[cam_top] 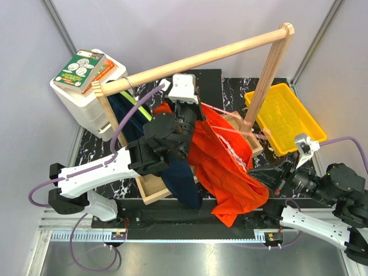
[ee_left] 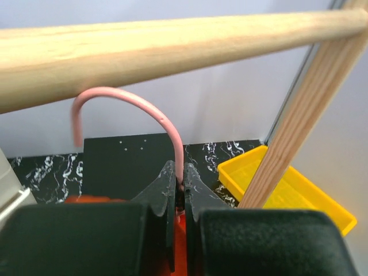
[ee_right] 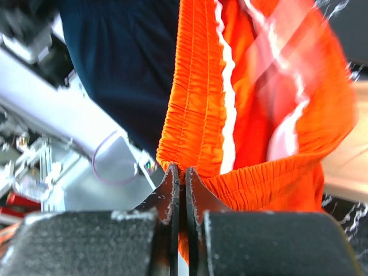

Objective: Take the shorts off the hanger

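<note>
The bright orange shorts [cam_top: 224, 167] hang from a pink hanger [cam_top: 230, 130] below the wooden rod [cam_top: 201, 57]. My left gripper [cam_top: 195, 106] is shut on the neck of the hanger's pink hook [ee_left: 138, 100], which curves up just under the rod [ee_left: 172, 46]; the jaws [ee_left: 183, 184] pinch the wire. My right gripper [cam_top: 260, 172] is shut on the shorts' gathered orange waistband [ee_right: 201, 86], fingertips meeting on its edge [ee_right: 183, 172]. The navy shorts [cam_top: 184, 184] hang beside my left arm, with a yellow-green strip [cam_top: 138, 106] near the left post. Navy cloth also shows in the right wrist view [ee_right: 115, 57].
A yellow tray [cam_top: 284, 115] sits at the back right behind the rack's right post [cam_top: 270, 75]; it also shows in the left wrist view [ee_left: 299, 190]. A white drawer box [cam_top: 86, 103] with a book [cam_top: 80, 69] stands at the back left. The rack's wooden base [cam_top: 150, 192] lies under the clothes.
</note>
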Available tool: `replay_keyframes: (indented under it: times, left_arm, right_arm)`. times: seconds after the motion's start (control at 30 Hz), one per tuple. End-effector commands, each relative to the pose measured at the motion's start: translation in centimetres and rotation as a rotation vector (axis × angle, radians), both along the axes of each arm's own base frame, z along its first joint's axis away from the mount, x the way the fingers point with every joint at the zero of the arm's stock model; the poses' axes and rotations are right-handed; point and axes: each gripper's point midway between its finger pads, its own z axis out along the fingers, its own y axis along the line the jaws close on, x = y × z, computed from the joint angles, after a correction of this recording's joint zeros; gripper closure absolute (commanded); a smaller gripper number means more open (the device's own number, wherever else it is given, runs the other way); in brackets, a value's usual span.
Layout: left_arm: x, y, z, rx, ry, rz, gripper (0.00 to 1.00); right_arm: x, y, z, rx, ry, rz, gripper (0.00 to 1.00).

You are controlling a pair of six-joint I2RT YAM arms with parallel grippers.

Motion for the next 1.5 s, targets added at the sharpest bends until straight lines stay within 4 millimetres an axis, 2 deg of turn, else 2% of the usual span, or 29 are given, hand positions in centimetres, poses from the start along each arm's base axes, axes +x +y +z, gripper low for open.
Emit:
replay_keyframes:
  times: [0.0, 0.17, 0.27, 0.33, 0.37, 0.4, 0.47, 0.5, 0.53, 0.6, 0.67, 0.7, 0.77, 0.8, 0.83, 0.93, 0.97, 1.0, 1.03, 1.07, 1.1, 1.13, 1.17, 1.2, 1.23, 1.27, 1.43, 1.47]
  left_arm:
    - [0.3, 6.1, 5.2, -0.324, -0.008, 0.143, 1.00]
    - [0.2, 6.5, 5.6, -0.355, -0.002, 0.146, 1.00]
    - [0.0, 6.4, 5.7, -0.368, 0.007, 0.113, 1.00]
    - [-0.3, 5.9, 5.5, -0.382, 0.024, 0.071, 1.00]
    - [-0.6, 6.0, 5.9, -0.449, 0.037, 0.039, 1.00]
    - [-0.8, 5.6, 5.9, -0.467, 0.045, 0.001, 1.00]
    - [-1.5, 5.6, 6.0, -0.531, 0.073, -0.060, 1.00]
    - [-1.9, 4.8, 5.7, -0.532, 0.081, -0.118, 1.00]
    - [-2.4, 5.1, 6.3, -0.567, 0.083, -0.156, 1.00]
    - [-3.2, 4.3, 6.6, -0.609, 0.100, -0.239, 1.00]
    - [-3.9, 4.3, 7.4, -0.669, 0.107, -0.298, 1.00]
    - [-4.5, 3.5, 7.6, -0.681, 0.108, -0.366, 1.00]
    - [-5.0, 3.5, 8.4, -0.737, 0.116, -0.436, 1.00]
    - [-5.5, 3.3, 8.7, -0.747, 0.114, -0.476, 1.00]
    - [-5.7, 3.4, 9.0, -0.766, 0.114, -0.492, 1.00]
    - [-6.6, 3.3, 9.9, -0.767, 0.112, -0.553, 1.00]
    - [-6.8, 3.2, 10.0, -0.760, 0.116, -0.565, 1.00]
    - [-7.2, 3.0, 10.2, -0.746, 0.118, -0.594, 1.00]
    - [-7.4, 2.9, 10.4, -0.737, 0.115, -0.608, 1.00]
    - [-7.5, 2.6, 10.2, -0.728, 0.116, -0.620, 1.00]
    - [-7.9, 2.4, 10.1, -0.716, 0.121, -0.642, 1.00]
    - [-8.0, 2.4, 10.1, -0.712, 0.119, -0.648, 1.00]
    - [-8.2, 2.1, 9.8, -0.695, 0.123, -0.664, 1.00]
    - [-8.3, 1.9, 9.6, -0.683, 0.123, -0.673, 1.00]
    - [-8.3, 1.7, 9.5, -0.661, 0.117, -0.677, 1.00]
    - [-8.5, 1.4, 9.4, -0.648, 0.118, -0.695, 1.00]
    - [-9.0, 0.0, 8.8, -0.546, 0.098, -0.738, 1.00]
    - [-9.1, -0.2, 8.7, -0.525, 0.096, -0.749, 1.00]
  right_arm:
    - [-2.8, -0.7, -2.4, -0.043, 0.025, 0.124, 1.00]
    - [-2.9, -2.1, -3.0, -0.034, 0.033, 0.085, 1.00]
    - [-1.2, -2.7, -3.4, -0.029, 0.072, -0.028, 1.00]
    - [-0.2, -2.0, -3.9, -0.033, 0.108, -0.067, 1.00]
    - [0.3, -1.5, -3.6, -0.016, 0.111, -0.080, 1.00]
    - [1.2, -0.6, -4.2, -0.030, 0.145, -0.107, 1.00]
    - [3.0, 0.0, -3.8, -0.009, 0.150, -0.188, 1.00]
    - [4.0, 0.7, -4.1, -0.019, 0.177, -0.226, 1.00]
    - [5.1, 0.8, -3.6, 0.001, 0.171, -0.279, 1.00]
    - [6.6, 1.8, -3.5, -0.005, 0.182, -0.329, 1.00]
    - [7.9, 2.5, -2.7, 0.022, 0.175, -0.381, 1.00]
    - [8.6, 3.6, -3.0, 0.002, 0.185, -0.388, 1.00]
    - [9.2, 5.2, -2.0, 0.026, 0.190, -0.376, 1.00]
    - [9.8, 6.7, -2.8, -0.005, 0.212, -0.373, 1.00]
    - [10.1, 7.7, -2.8, -0.002, 0.216, -0.362, 1.00]
    - [11.4, 9.7, -3.8, -0.037, 0.241, -0.366, 1.00]
    - [12.5, 9.5, -4.0, -0.037, 0.255, -0.393, 1.00]
    - [12.9, 10.3, -4.7, -0.049, 0.288, -0.356, 1.00]
    - [13.6, 10.5, -4.4, -0.020, 0.302, -0.343, 1.00]
    - [15.8, 9.2, -4.8, 0.004, 0.323, -0.391, 1.00]
    - [15.8, 10.0, -4.8, 0.020, 0.350, -0.328, 1.00]
    - [16.5, 10.0, -4.1, 0.042, 0.339, -0.321, 1.00]
    - [18.2, 9.3, -3.4, 0.039, 0.320, -0.362, 1.00]
    - [18.2, 9.7, -3.3, 0.025, 0.327, -0.315, 1.00]
    - [19.0, 9.5, -3.0, 0.025, 0.325, -0.317, 1.00]
    - [20.9, 8.7, -3.0, 0.018, 0.338, -0.351, 1.00]
    - [24.4, 9.9, -6.0, -0.075, 0.430, -0.260, 1.00]
    - [25.6, 10.3, -7.5, -0.115, 0.447, -0.256, 1.00]
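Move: Holding the hanger by its neck, the left hand has the middle of the orange shorts about 12 cm back, 6 cm right and 19 cm below; the navy shorts are some 8 cm back, 10 cm left and 15 cm down, the wooden rail about 6 cm ahead, level sideways, and 6 cm up. From the right hand, gripping the orange waistband, the hanger neck lies roughly 15 cm ahead, 13 cm left and 11 cm above. Back and slightly to the right and down by a couple of centimetres, the right hand first tugs the pinched waistband, then sweeps some 25 cm forward and about 10 cm left, sinking beneath the hanger as its fingers tip down. The left hand, nearly still at first, draws the hanger about 8 cm back and as far up, rolling left side down and turning clockwise, its grip on the neck kept. ##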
